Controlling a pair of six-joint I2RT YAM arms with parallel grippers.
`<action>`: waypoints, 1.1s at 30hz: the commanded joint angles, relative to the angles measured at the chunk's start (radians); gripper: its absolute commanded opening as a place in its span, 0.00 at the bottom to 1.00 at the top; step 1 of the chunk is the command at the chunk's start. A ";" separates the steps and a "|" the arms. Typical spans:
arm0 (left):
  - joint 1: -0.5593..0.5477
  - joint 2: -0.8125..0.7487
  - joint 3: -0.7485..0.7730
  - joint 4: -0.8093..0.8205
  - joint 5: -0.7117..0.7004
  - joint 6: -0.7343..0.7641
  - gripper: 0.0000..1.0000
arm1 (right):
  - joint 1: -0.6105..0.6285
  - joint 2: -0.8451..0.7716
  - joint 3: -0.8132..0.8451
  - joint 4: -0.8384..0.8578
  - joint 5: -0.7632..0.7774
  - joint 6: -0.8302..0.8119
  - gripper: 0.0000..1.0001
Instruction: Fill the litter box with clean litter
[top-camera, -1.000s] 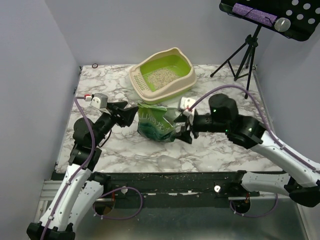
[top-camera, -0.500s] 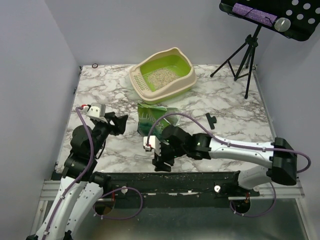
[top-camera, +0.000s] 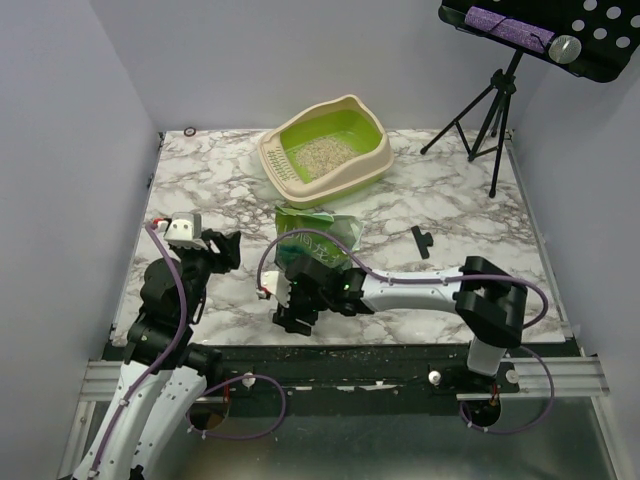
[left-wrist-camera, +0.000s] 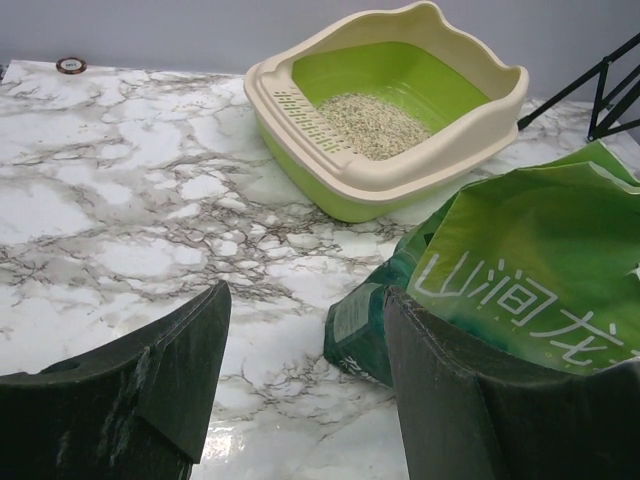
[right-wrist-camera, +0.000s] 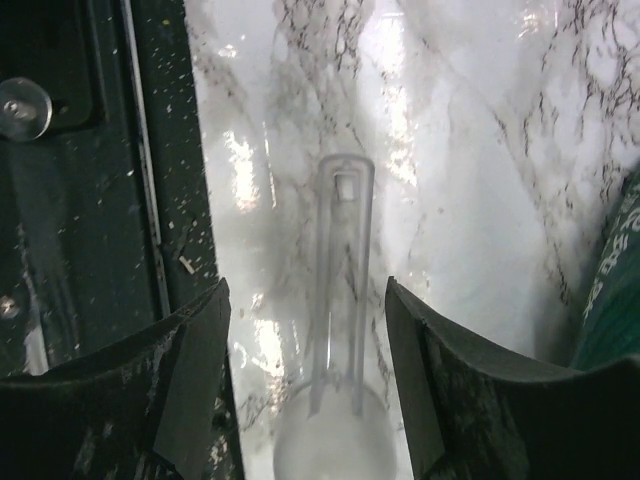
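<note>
The litter box (top-camera: 372, 160) stands at the back middle of the table with a patch of litter (top-camera: 318, 153) on its green floor; both also show in the left wrist view, the litter box (left-wrist-camera: 390, 180) and the litter (left-wrist-camera: 375, 125). My right gripper (top-camera: 293, 318) is open, low at the near edge. In the right wrist view its fingers (right-wrist-camera: 305, 295) straddle the handle of the clear plastic scoop (right-wrist-camera: 340, 250), which lies flat and is not touched. My left gripper (top-camera: 228, 250) is open and empty, left of the green printed bag (top-camera: 315, 245), as the left wrist view (left-wrist-camera: 305, 300) shows.
The green bag (left-wrist-camera: 520, 270) stands between the grippers and the litter box. A black tripod (top-camera: 490, 120) stands at the back right. A small black part (top-camera: 420, 240) lies right of the bag. A small ring (top-camera: 190, 131) lies at the back left. A black rail (right-wrist-camera: 80, 200) borders the near edge.
My right arm has swung from the bag's right side to the near edge, over the scoop. My left gripper has drawn back leftward from the bag.
</note>
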 joint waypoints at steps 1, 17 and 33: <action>-0.003 -0.016 -0.003 -0.020 -0.050 0.009 0.71 | 0.010 0.071 0.070 0.067 0.046 -0.036 0.72; -0.003 -0.042 -0.003 -0.022 -0.085 0.000 0.70 | 0.008 0.215 0.122 0.076 0.068 -0.056 0.72; -0.003 -0.067 -0.004 -0.019 -0.110 -0.004 0.71 | 0.008 0.158 0.093 0.078 0.126 -0.024 0.09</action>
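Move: The handle of the clear scoop lies flat near the table's front edge, about 2 cm ahead of the right hand, 2 cm to its left and 5 cm below. The scoop's bowl is some 9 cm to that hand's right and 1 cm ahead, just as low. The litter bag stands about 16 cm ahead and 3 cm right, with the black clip 22 cm ahead and 30 cm right. From the left hand, the handle is about 6 cm back, 10 cm right and 25 cm below. With its open fingers slanting down to the left, the right hand sinks about 5 cm onto the clear scoop's handle, sliding some 3 cm left and nearly as far forward over the first half, then going almost straight down with hardly any turn of the wrist. Once down it stays in place and closes its fingers from both sides, pinching the handle a few centimetres short of its free end, where they stop part-way shut with the handle between them. ##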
